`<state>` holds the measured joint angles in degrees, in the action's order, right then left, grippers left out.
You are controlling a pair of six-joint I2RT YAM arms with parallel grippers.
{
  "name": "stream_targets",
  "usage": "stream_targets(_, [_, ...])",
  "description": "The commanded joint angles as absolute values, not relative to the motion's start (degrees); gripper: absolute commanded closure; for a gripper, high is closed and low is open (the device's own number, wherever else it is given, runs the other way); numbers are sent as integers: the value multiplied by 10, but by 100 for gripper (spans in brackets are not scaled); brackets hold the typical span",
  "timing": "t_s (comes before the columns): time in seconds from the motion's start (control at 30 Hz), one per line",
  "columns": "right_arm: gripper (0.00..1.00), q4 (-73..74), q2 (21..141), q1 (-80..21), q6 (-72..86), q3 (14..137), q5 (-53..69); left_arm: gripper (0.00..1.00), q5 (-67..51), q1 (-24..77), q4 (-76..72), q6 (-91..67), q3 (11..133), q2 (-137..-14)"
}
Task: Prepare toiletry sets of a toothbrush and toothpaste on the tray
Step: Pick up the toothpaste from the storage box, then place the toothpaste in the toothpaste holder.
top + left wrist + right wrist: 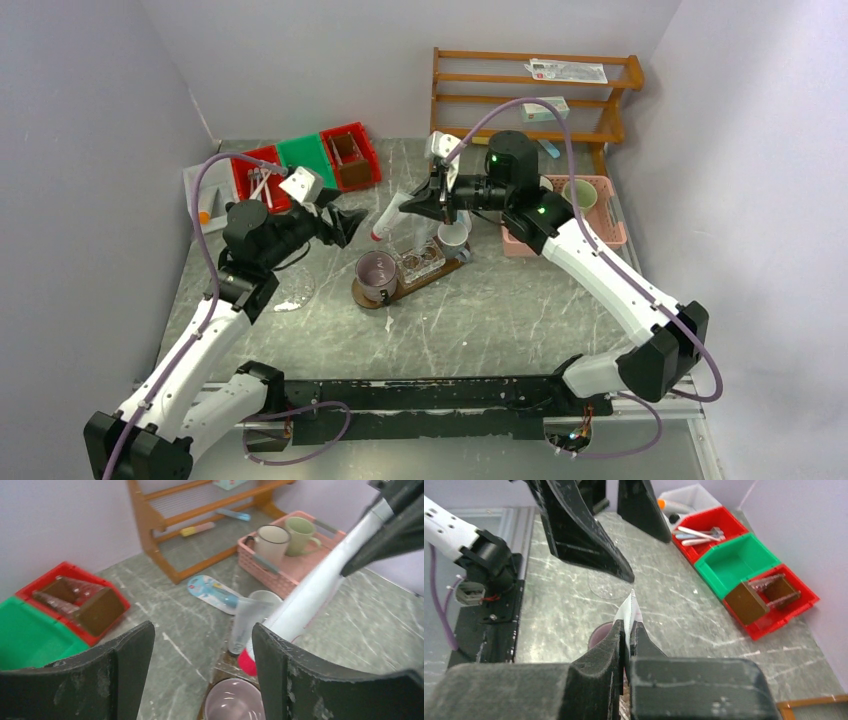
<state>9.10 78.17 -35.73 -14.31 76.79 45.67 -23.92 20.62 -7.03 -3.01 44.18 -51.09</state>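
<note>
A white toothpaste tube with a red cap hangs slanted above the tray. My right gripper is shut on its flat crimped end. The dark brown tray carries a purple mug, a clear holder with a translucent tube in it and a whitish mug. Just left of the tube's cap, my left gripper stands open around nothing, with its right finger close beside the cap. Slim white toothbrushes lie in a red bin.
Green bin and a second red bin sit at the back left. A pink basket holds two mugs at the right. A wooden rack stands behind. A packaged toothbrush lies near it. A clear plate lies left of the tray.
</note>
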Motion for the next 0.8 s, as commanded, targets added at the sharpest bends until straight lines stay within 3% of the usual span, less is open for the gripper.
stream_targets(0.0, [100, 175, 801, -361, -214, 809, 403, 23, -97, 207, -64, -33, 449, -497])
stream_targets(0.43, [100, 254, 856, -371, -303, 840, 327, 9, 137, 207, -23, -59, 454, -492])
stream_targets(0.77, [100, 218, 863, -374, -304, 800, 316, 3, 200, 207, -5, -71, 461, -503])
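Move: From the left hand, the two toothpastes remaining in the storage box lie about 36 cm to the left, 18 cm ahead and 28 cm below. At that same depth, the red toothbrush bin is some 26 cm left and 21 cm ahead, the green bin 15 cm left and 27 cm ahead. The right hand's goal, the tray's clear holder, is roughly 32 cm below and 5 cm ahead, 1 cm right; the grey mug stands 9 cm left, level ahead, and the light mug 8 cm right, 10 cm ahead, both 30 cm down. Leftward and somewhat forward, the empty left hand swings about 11 cm away from the handover towards the storage box, turning some 40 degrees counter-clockwise as its fingers open from three-quarters to nearly full. Meanwhile the right hand, still pinching the red-capped toothpaste by its flat end, sinks about 8 cm and eases forward towards the clear holder, tipping its fingers and the cap farther down. ##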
